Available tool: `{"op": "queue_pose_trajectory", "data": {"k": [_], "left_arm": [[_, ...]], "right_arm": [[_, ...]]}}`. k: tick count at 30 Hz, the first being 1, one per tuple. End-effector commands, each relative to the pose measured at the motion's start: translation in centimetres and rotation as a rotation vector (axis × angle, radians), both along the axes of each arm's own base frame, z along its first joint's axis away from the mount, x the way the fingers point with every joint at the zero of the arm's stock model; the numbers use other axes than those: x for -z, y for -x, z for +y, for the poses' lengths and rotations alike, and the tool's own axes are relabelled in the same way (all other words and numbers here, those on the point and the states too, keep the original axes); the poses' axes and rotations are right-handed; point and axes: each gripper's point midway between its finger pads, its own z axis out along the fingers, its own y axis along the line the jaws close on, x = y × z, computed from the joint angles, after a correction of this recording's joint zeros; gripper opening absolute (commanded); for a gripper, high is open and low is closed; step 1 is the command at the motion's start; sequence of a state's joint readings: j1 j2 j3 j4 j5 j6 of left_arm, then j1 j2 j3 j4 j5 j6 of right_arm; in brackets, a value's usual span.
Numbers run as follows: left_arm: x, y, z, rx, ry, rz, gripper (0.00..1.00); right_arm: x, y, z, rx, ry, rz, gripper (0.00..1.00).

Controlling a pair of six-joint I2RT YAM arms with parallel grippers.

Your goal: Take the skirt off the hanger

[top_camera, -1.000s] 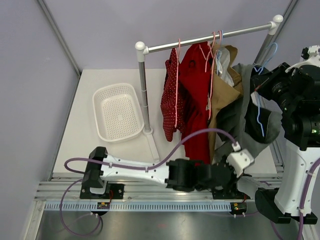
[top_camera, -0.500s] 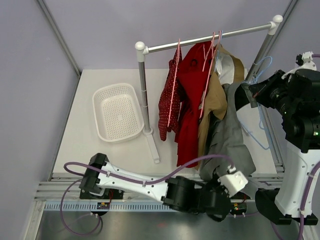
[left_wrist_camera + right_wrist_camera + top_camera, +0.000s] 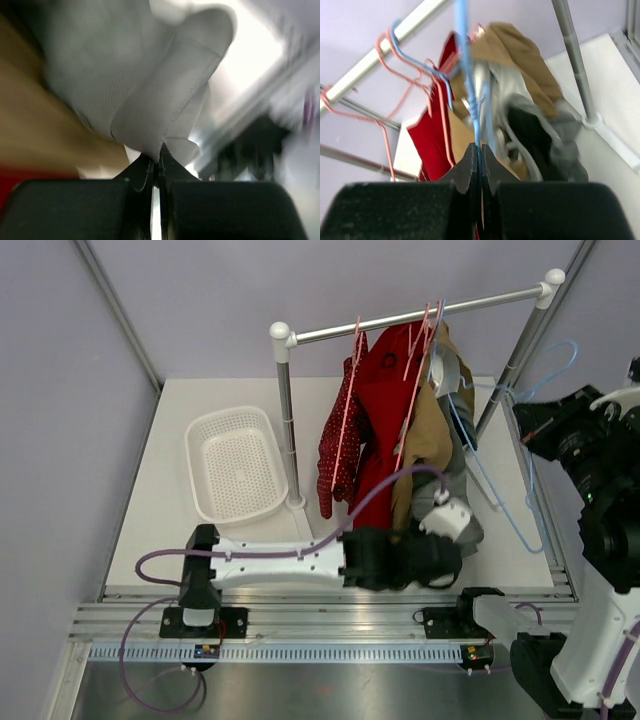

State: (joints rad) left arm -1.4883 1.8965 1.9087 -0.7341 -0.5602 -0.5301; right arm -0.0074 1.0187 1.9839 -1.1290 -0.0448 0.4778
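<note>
The grey skirt (image 3: pixel 470 534) hangs bunched beside the tan garment, below the rail. My left gripper (image 3: pixel 452 532) is shut on a fold of it. In the left wrist view the grey cloth (image 3: pixel 150 100) rises straight out of the closed fingertips of the left gripper (image 3: pixel 159 154). The thin blue hanger (image 3: pixel 505 502) slants from the rack's right post toward the near right, and its lower wire is bare. My right gripper (image 3: pixel 518 418) is shut on it near the neck. The right wrist view shows the blue wire (image 3: pixel 465 60) pinched in the right gripper (image 3: pixel 480 150), with the skirt (image 3: pixel 565 145) behind.
A clothes rack rail (image 3: pixel 420 315) carries a red garment (image 3: pixel 385 410), a tan one (image 3: pixel 425 440) on a blue hanger and a red dotted one (image 3: pixel 338 450) on a pink hanger. A white perforated basket (image 3: pixel 235 465) lies on the table left of the rack's post (image 3: pixel 288 430).
The left gripper swung out to the table's near edge with the skirt, then back toward the rack. The skirt has come off the hanger and bunched. The right arm pulled the hanger rightward.
</note>
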Motion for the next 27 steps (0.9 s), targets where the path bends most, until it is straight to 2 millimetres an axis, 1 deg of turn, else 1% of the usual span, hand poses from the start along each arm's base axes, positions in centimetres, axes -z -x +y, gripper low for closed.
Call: {"op": "queue_pose_trajectory", "data": {"k": [1,2,3,4,5,6,7,8,9,10,11,12,13,15,16,18,19,21,22,25,26,27], "left_arm": [[0.2,10.1,4.7,0.105,-0.007,0.056,0.00],[0.3,11.3,5.9,0.103,-0.011,0.062,0.00],[-0.5,13.8,8.2,0.107,-0.006,0.095,0.00],[-0.9,14.3,9.4,0.087,-0.002,0.078,0.00],[-1.6,16.7,10.7,0.127,0.007,0.077,0.00],[-2.5,16.4,12.7,0.077,0.016,0.066,0.00],[-3.0,16.7,13.7,0.066,0.021,0.065,0.00],[-3.9,17.5,14.6,0.072,0.035,0.072,0.00],[-4.1,16.7,16.2,0.020,0.026,0.061,0.00],[-4.4,16.6,16.8,0.003,0.026,0.061,0.00],[-4.6,16.5,17.4,-0.007,0.024,0.054,0.00],[-5.3,15.9,18.1,-0.034,0.032,0.039,0.00],[-5.7,15.7,18.5,-0.044,0.039,0.033,0.00],[-6.6,15.0,18.8,-0.062,0.062,0.017,0.00],[-7.2,14.7,19.0,-0.064,0.077,0.012,0.00],[-8.0,14.1,19.1,-0.074,0.109,-0.011,0.00],[-8.4,13.8,19.2,-0.078,0.123,-0.016,0.00],[-9.5,13.0,19.8,-0.099,0.169,-0.025,0.00],[-10.1,12.6,20.1,-0.106,0.188,-0.028,0.00],[-12.3,11.3,21.4,-0.132,0.248,-0.039,0.00],[-13.3,10.6,22.3,-0.121,0.261,-0.050,0.00],[-14.2,9.9,22.8,-0.126,0.281,-0.075,0.00]], "right_arm": [[-5.5,-4.6,-0.2,0.004,0.021,-0.177,0.00],[-5.9,-5.4,-0.2,0.004,0.021,-0.186,0.00],[-6.8,-6.0,-0.2,0.002,0.022,-0.212,0.00],[-6.2,-8.0,-0.2,0.002,0.028,-0.190,0.00],[-6.1,-8.9,-0.3,0.002,0.041,-0.188,0.00],[-6.7,-9.7,-0.3,0.004,0.049,-0.208,0.00],[-5.8,-11.7,-0.6,0.015,0.057,-0.181,0.00],[-5.8,-12.5,-0.6,0.016,0.063,-0.181,0.00],[-6.2,-13.1,-0.7,0.019,0.068,-0.199,0.00],[-5.4,-14.7,-0.6,0.012,0.071,-0.177,0.00],[-5.3,-15.4,-0.7,0.012,0.074,-0.172,0.00],[-5.6,-15.7,-0.7,0.012,0.075,-0.178,0.00],[-4.9,-17.0,-0.7,0.012,0.077,-0.157,0.00],[-5.0,-17.8,-0.7,0.014,0.080,-0.161,0.00],[-4.5,-18.6,-0.8,0.013,0.083,-0.152,0.00],[-4.5,-19.3,-0.7,0.010,0.086,-0.157,0.00],[-3.9,-20.0,-0.6,0.003,0.087,-0.144,0.00],[-3.6,-20.5,-0.3,-0.015,0.085,-0.135,0.00],[-3.0,-21.0,-0.2,-0.024,0.085,-0.119,0.00],[-1.4,-21.6,0.1,-0.044,0.088,-0.080,0.00],[0.0,-22.1,0.2,-0.049,0.087,-0.048,0.00],[0.7,-22.2,0.3,-0.061,0.088,-0.035,0.00]]}}
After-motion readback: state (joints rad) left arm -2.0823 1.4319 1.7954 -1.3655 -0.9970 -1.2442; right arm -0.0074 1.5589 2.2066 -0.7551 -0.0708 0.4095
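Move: The left gripper already has the grey skirt; the basket lies about 31 cm ahead of it, 43 cm left and 20 cm below. The red skirt hangs some 24 cm ahead, 4 cm left and 3 cm higher. The right gripper, holding the blue hanger, has the rail's bare right stretch about 27 cm ahead, 6 cm right and 6 cm up; the khaki skirt hangs 20 cm ahead, 9 cm left and 15 cm below. Whip the left gripper back about 20 cm and leftward, dipping at first, to draw the grey skirt away from the hanging clothes; then lift it some 14 cm, still edging left. Meanwhile carry the blue hanger forward about 20 cm with the right gripper, rising early and easing down again, its hook brought up to the rail's right stretch. Keep both grips shut. ##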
